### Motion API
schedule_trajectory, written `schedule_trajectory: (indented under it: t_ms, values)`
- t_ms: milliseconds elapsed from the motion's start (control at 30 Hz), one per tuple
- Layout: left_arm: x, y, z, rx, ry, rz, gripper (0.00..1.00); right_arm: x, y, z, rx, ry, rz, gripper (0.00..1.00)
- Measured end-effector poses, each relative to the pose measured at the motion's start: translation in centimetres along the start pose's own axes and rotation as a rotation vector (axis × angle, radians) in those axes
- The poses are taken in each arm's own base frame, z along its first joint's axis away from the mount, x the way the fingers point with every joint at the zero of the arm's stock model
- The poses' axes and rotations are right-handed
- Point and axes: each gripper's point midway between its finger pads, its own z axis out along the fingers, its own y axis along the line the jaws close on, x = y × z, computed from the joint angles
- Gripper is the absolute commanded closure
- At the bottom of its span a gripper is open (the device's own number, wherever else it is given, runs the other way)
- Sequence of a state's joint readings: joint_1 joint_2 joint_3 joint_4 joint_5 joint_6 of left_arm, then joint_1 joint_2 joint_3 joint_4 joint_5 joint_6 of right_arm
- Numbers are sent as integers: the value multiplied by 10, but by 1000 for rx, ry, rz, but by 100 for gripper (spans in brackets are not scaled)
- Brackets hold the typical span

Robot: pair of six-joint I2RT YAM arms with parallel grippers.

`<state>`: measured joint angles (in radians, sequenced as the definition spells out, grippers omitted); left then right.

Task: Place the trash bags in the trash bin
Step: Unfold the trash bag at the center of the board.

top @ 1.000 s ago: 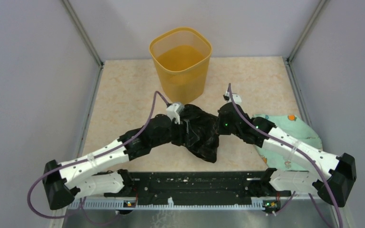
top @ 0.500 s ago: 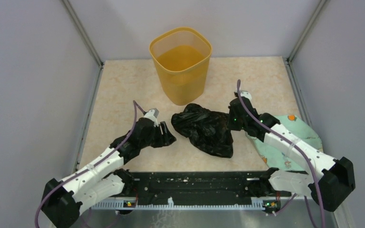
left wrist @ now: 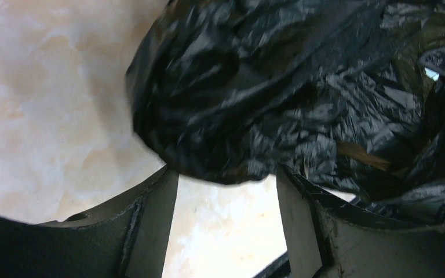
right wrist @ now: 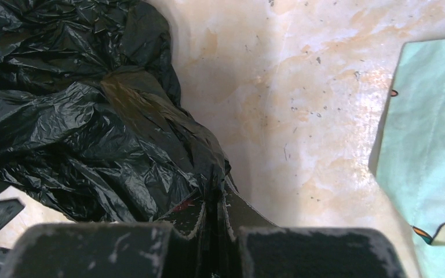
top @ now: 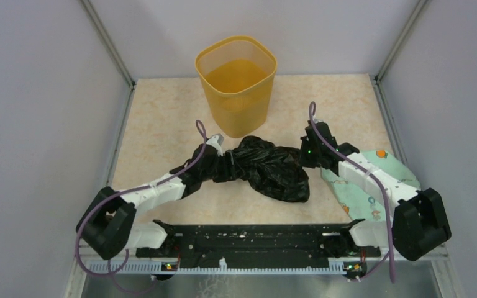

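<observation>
A crinkled black trash bag point(top: 270, 169) lies on the table in front of the mustard-yellow trash bin point(top: 236, 81), which stands upright at the back. My left gripper point(top: 223, 162) is at the bag's left end. In the left wrist view it point(left wrist: 226, 180) is open, the trash bag point(left wrist: 290, 87) bulges just past its fingertips, and bare table shows between the fingers point(left wrist: 150, 226). My right gripper point(top: 304, 158) is at the bag's right edge. In the right wrist view it point(right wrist: 217, 194) is shut on a fold of the trash bag point(right wrist: 81, 127).
A pale green patterned cloth point(top: 379, 180) lies flat under the right arm near the right wall; its edge point(right wrist: 429, 156) shows in the right wrist view. Grey walls enclose the table point(top: 161, 124) on three sides. The black base rail point(top: 248, 239) runs along the near edge.
My left arm pulled back to the left, away from the bag, then came back to its left end. The bag spread out to the right, with my right gripper still shut on it.
</observation>
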<state>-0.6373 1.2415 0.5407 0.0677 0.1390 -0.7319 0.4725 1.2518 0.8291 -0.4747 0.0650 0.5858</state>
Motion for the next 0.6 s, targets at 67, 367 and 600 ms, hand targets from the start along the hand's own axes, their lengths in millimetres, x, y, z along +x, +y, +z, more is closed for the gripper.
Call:
schedule_trajectory:
  t_ms: [67,367,600]
  values:
    - [-4,-1,11,2,0,5,36,0,1,3,-12,3,-1,100]
    - [-60,-58,15,93,-43,88,100,-34,15,-34,-10,-8,-53,100]
    - [-183,-253,-142,349,-418,308,100,-224,121,-314,-443,-731,-67,100]
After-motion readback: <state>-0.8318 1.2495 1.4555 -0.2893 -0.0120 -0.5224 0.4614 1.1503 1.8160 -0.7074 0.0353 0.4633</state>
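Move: The left hand's open fingers aim for the trash bag's left edge, about 4 cm ahead, 4 cm to the right and 1 cm below; the bag's middle is some 10 cm right, level with the hand. The bin stands about 19 cm straight ahead of it. From the right hand, already gripping the bag's right end, that middle lies 9 cm left and 2 cm back, and the green cloth 21 cm right and 8 cm back. Left fingers pinch the trash bag's left edge, then both hands swing it up 35–40 cm, wrists tipping up. ##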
